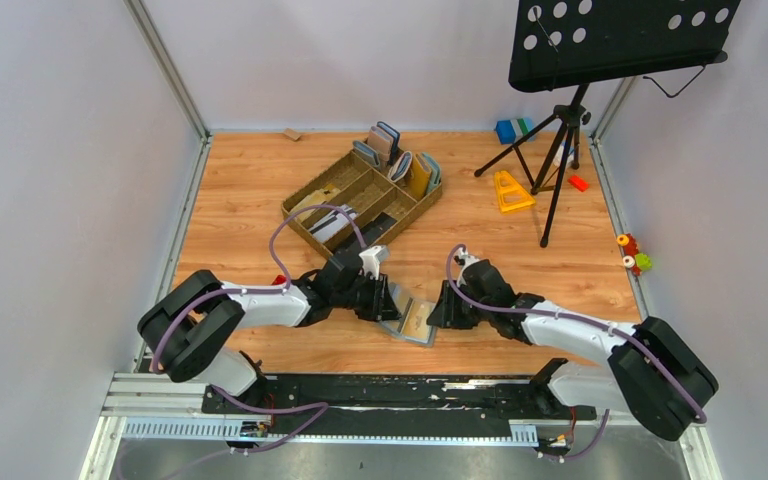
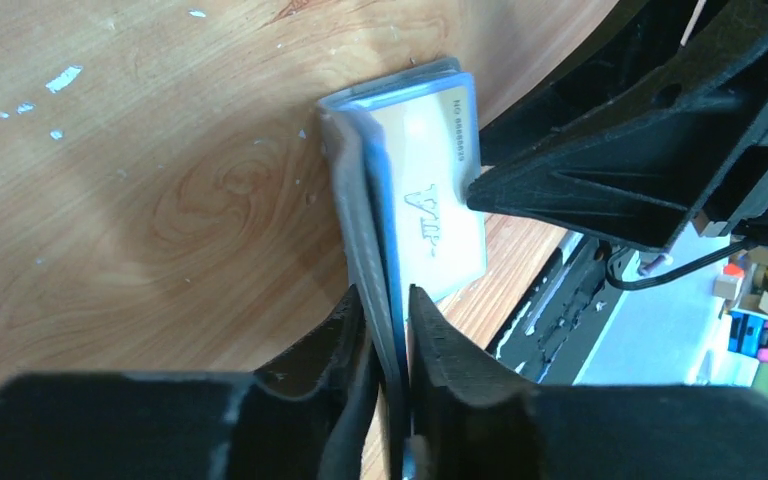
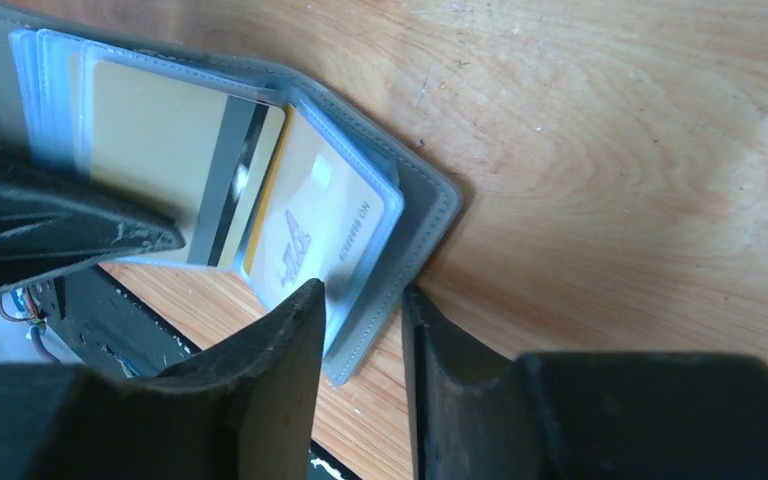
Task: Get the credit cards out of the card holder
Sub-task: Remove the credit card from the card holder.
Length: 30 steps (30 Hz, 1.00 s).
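Observation:
The grey card holder [image 1: 412, 318] lies opened on the wood between both grippers. My left gripper [image 2: 388, 300] is shut on its left flap, which I see edge-on in the left wrist view and which stands tilted up. A pale card marked VIP [image 2: 430, 205] sits in the other flap's clear sleeve. In the right wrist view the card holder [image 3: 415, 200] shows beige credit cards [image 3: 160, 150] in its sleeves. My right gripper [image 3: 360, 300] straddles that flap's corner. One finger is over the sleeve and the other at the grey edge, with wood showing in the gap.
A brown compartment tray [image 1: 332, 196] with upright wallets [image 1: 400, 160] stands behind the grippers. A music stand's tripod [image 1: 560, 150], a yellow triangular piece [image 1: 510, 190], a blue block [image 1: 507, 130] and small toys [image 1: 632, 255] are at the back right. The table's front rail [image 1: 360, 390] runs close in front of the holder.

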Each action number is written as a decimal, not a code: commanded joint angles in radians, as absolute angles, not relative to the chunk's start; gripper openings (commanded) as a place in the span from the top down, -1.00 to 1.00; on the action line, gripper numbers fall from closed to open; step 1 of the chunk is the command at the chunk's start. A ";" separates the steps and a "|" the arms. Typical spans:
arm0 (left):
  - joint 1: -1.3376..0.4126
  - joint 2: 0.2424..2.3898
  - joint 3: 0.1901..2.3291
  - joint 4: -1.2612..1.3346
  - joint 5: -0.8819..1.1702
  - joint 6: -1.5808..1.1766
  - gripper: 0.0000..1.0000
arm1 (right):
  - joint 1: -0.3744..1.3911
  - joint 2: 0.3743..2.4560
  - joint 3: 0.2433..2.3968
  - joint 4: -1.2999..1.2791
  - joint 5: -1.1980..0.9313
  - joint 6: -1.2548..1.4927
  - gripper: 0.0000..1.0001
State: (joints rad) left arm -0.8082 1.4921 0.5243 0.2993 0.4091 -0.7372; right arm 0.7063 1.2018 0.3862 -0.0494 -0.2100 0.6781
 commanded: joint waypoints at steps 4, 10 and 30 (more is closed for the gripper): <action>-0.792 1.474 0.516 0.367 0.419 -0.739 0.99 | 0.706 1.126 0.376 -0.089 -0.161 0.637 -0.06; -0.774 1.420 0.485 0.414 0.440 -0.777 1.00 | 0.674 1.007 0.342 -0.111 -0.148 0.645 -0.91; -0.739 1.205 0.417 0.563 0.544 -0.914 1.00 | 0.570 0.677 0.198 0.113 -0.424 0.683 -1.00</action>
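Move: The open card holder lies between my hands, its middle about 4 cm to my left hand's right, level with it fore and aft and some 3 cm lower. The light credit card in its right-hand pocket is about 6 cm to that hand's right and 2 cm back, and the divided tray is roughly 20 cm ahead and 6 cm left. From my right hand the card is about 4 cm left, 1 cm back and just below; the holder's middle is some 5 cm left, level fore and aft. I close my left fingers tight on the holder's left part, already between them, then lift it about 7 cm almost straight up while my fingers tip some 15 degrees towards level. Meanwhile my right hand opens wide and backs off about 2.5 cm to the right as it rises, then comes partly back left and climbs to some 6 cm, its fingers tipping up too, keeping beside the holder's right end. ##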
